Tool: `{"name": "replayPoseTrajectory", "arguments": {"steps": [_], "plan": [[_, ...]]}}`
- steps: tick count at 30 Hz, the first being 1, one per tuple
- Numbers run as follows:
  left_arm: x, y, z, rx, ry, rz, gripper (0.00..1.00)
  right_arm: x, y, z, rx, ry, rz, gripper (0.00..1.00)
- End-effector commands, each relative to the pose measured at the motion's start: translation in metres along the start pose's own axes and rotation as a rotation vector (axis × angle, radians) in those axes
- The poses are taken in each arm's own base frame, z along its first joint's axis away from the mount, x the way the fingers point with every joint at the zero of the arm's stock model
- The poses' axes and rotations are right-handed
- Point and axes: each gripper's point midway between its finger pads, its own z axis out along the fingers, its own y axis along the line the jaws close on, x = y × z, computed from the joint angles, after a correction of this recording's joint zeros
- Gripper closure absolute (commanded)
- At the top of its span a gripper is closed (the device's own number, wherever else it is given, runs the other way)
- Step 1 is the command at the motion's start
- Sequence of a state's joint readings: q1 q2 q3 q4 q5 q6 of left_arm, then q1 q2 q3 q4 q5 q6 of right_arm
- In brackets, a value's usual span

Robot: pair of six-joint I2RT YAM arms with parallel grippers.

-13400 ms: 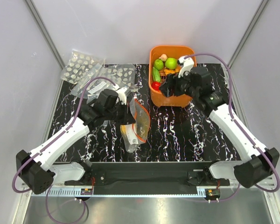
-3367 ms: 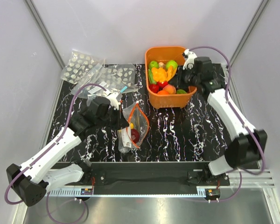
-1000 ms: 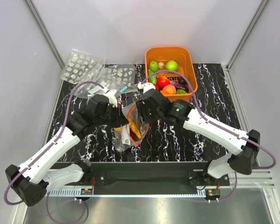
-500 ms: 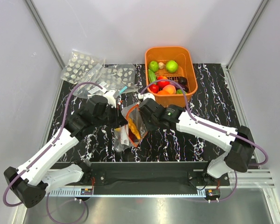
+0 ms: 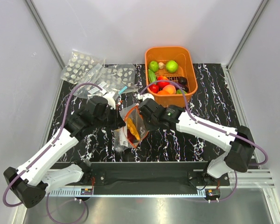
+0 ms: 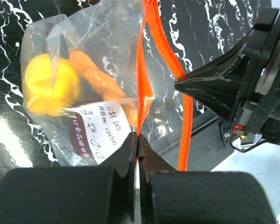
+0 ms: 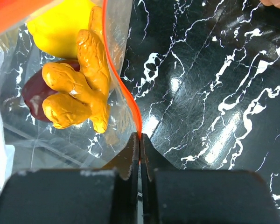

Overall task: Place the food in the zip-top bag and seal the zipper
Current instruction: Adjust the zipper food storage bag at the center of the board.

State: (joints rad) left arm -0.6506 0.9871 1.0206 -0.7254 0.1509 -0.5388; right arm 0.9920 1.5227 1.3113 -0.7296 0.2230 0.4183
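The clear zip-top bag [image 5: 127,133] hangs upright over the black marble table, held between both arms. Its red-orange zipper [image 6: 151,28] gapes open. My left gripper [image 6: 137,136] is shut on the near lip of that strip, and my right gripper [image 7: 140,136] is shut on the other lip [image 7: 119,79]. Inside the bag lie a yellow pepper [image 6: 51,86], a knobbly orange piece [image 7: 79,91] and a dark red-purple piece [image 7: 31,100]. More food, green apples [image 5: 171,65] and red tomatoes [image 5: 163,80], sits in the basket. In the top view the left gripper [image 5: 122,120] and right gripper [image 5: 141,122] flank the bag's mouth.
The orange basket [image 5: 168,48] stands at the back, right of centre. Spotted bags [image 5: 84,65] and other clear bags [image 5: 116,74] lie at the back left. The right arm [image 5: 205,130] stretches across the table's middle. A white label [image 6: 100,126] is on the bag.
My right gripper, open beside the bag's mouth half a second ago, has shut on the zipper's lip. The left gripper keeps its hold; the bag has barely shifted.
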Motion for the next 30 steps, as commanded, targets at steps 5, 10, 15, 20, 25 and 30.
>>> {"name": "replayPoseTrajectory", "arguments": {"steps": [5, 10, 15, 20, 25, 30], "plan": [[-0.017, 0.005, -0.011, -0.086, 0.04, 0.105, 1.0, -0.046, 0.007, -0.03, -0.011, -0.127, -0.015, 1.0], [-0.048, 0.002, -0.027, -0.159, 0.038, 0.2, 1.0, -0.086, 0.01, -0.059, -0.001, -0.209, -0.04, 1.0], [-0.06, 0.029, -0.047, -0.36, 0.067, 0.242, 1.0, -0.103, 0.012, -0.065, 0.002, -0.253, -0.05, 1.0], [-0.084, 0.059, -0.08, -0.595, -0.022, 0.239, 1.0, -0.108, 0.018, -0.047, -0.031, -0.257, -0.038, 1.0], [-0.092, 0.054, -0.078, -0.59, -0.047, 0.222, 1.0, -0.112, 0.011, -0.035, -0.032, -0.257, -0.019, 1.0], [-0.074, 0.046, -0.051, -0.482, -0.009, 0.203, 1.0, -0.093, 0.0, -0.017, -0.041, -0.197, 0.002, 0.97]]}}
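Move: My left hand already pinches the left side of the bag's orange zipper rim, with the food inside about 2 cm ahead, 2 cm to its right and 12 cm below. My right hand has the rim's right side; the food lies roughly 7 cm to its left, 3 cm ahead and 7 cm down. From the left hand the empty blue-zip bag lies some 15 cm ahead, 7 cm left and 15 cm below. The orange basket stands about 26 cm ahead of my right hand, 12 cm right and slightly lower. Keeping both pinches on the orange rim, I hoist the food bag. My left hand swings about 8 cm left while rising 6 cm and edging forward, its left side rolling up some 30 degrees. My right hand shoots up, then sinks partway back while still easing forward with a slight leftward drift, so the hands end farther apart, stretching the mouth between them. ##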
